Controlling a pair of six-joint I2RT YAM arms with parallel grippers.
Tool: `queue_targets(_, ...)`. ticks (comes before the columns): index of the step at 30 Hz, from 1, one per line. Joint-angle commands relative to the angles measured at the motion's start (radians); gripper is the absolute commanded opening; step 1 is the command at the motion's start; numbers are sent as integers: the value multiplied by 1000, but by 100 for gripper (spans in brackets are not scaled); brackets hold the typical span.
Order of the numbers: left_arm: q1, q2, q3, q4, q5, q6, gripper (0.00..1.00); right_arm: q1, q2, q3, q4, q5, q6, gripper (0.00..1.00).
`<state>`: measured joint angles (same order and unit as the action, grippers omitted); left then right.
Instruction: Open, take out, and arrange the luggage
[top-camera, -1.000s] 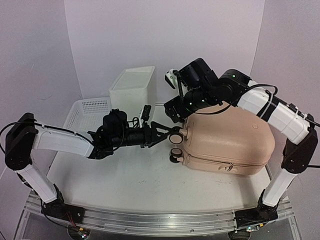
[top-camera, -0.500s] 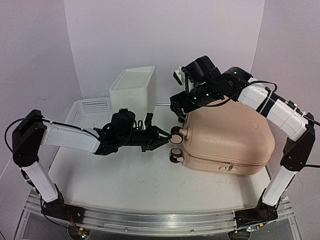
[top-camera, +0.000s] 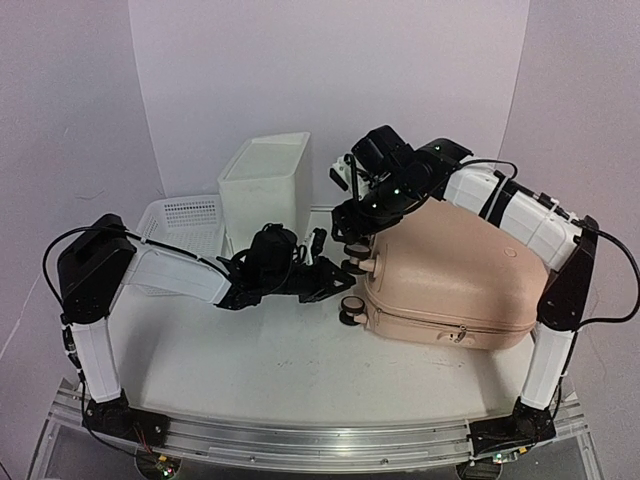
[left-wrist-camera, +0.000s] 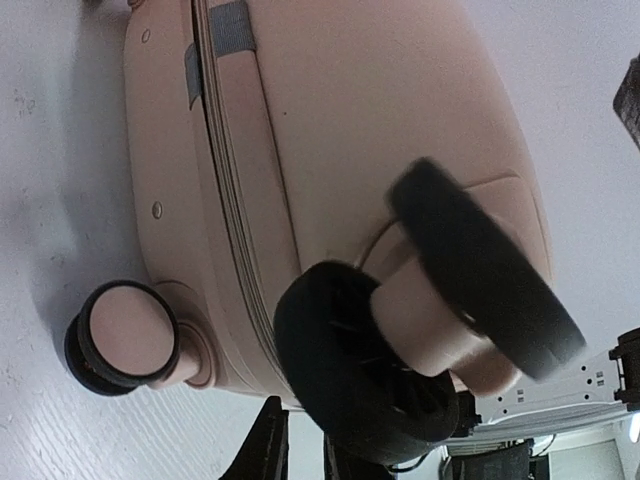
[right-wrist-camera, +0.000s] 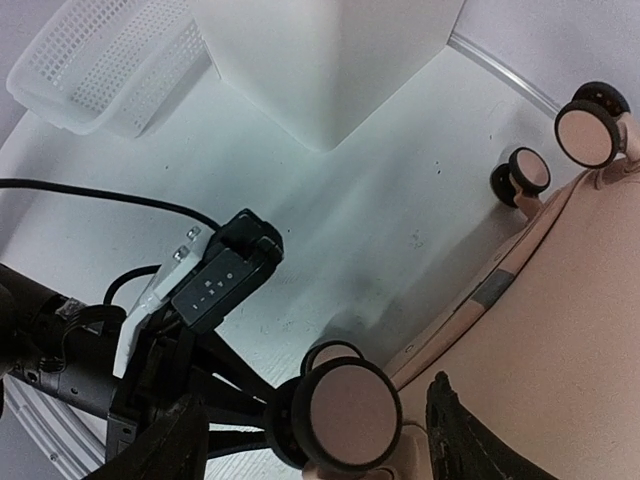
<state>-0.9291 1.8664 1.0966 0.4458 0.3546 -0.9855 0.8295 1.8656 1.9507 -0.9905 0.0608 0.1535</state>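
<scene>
The peach-pink luggage (top-camera: 462, 280) lies flat on the table (top-camera: 250, 350), zipper seam (left-wrist-camera: 228, 200) shut, wheels pointing left. My left gripper (top-camera: 343, 270) reaches in from the left to the upper front caster wheel (top-camera: 356, 265). Its narrowed jaws (left-wrist-camera: 305, 440) are beside that wheel's black disc (left-wrist-camera: 350, 380), with a sliver of table still showing beside one finger (left-wrist-camera: 268, 445). My right gripper (top-camera: 350, 228) hangs just above the same wheel (right-wrist-camera: 345, 415), open, with its fingers (right-wrist-camera: 455, 430) wide on either side and touching nothing.
A white plastic box (top-camera: 268, 180) stands behind the left arm, with a white mesh basket (top-camera: 180, 225) to its left. Other casters show at the luggage's left end (top-camera: 352, 306) (right-wrist-camera: 585, 130) (right-wrist-camera: 527, 172). The right arm crosses above the luggage.
My left arm has stretched right and its jaws have narrowed beside the caster wheel. My right gripper has come down over that wheel, its jaws a little narrower.
</scene>
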Motion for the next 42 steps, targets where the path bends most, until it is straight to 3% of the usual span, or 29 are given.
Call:
queue_targets(1, 10, 32, 104, 44, -58, 113, 15, -28, 21, 68, -51, -40, 9, 71)
queue_targets(4, 12, 36, 124, 44, -70, 176, 15, -37, 32, 72, -67, -84, 6, 72)
queue_targets(7, 15, 30, 136, 45, -76, 235, 16, -50, 42, 68, -90, -100, 9, 82)
queue_targets(12, 14, 30, 146, 45, -58, 246, 17, -56, 53, 51, -101, -209, -12, 88)
queue_targets(19, 15, 28, 147, 44, -50, 240, 18, -57, 35, 13, -96, -273, -38, 85)
queue_targets(27, 15, 24, 137, 43, -38, 206, 18, -56, -41, -134, -64, -283, -276, 93)
queue_targets(31, 15, 25, 138, 44, -33, 159, 19, -58, -57, -159, -18, -210, -310, 95)
queue_targets(36, 15, 26, 140, 43, -10, 114, 20, -59, -109, -166, -19, -290, -363, 97)
queue_targets(42, 15, 19, 131, 44, 7, 79, 20, -26, -222, -265, 11, -246, -629, 98)
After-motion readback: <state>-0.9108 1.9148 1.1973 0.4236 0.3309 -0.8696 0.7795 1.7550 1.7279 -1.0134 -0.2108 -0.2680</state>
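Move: The suitcase's upper near wheel lies roughly 3 cm back, 1 cm right and 8 cm below the right hand. From the left hand it is about 3 cm ahead, 2 cm right and 1 cm above. The lower near wheel sits about 14 cm beneath that wheel and 1 cm nearer. The suitcase's middle is some 21 cm right of the upper wheel, 3 cm farther out and 7 cm lower. The upper near wheel is closed in on from above by the right hand, which sinks about 5 cm, then draws back some 5 cm, rising slightly at the end, turning about 25 degrees counter-clockwise as its fingers spread from three-quarters to fully open around the wheel. The left hand, fingertips already against the wheel's left side and nearly shut, edges forward some 3 cm early on, then mostly holds there. ##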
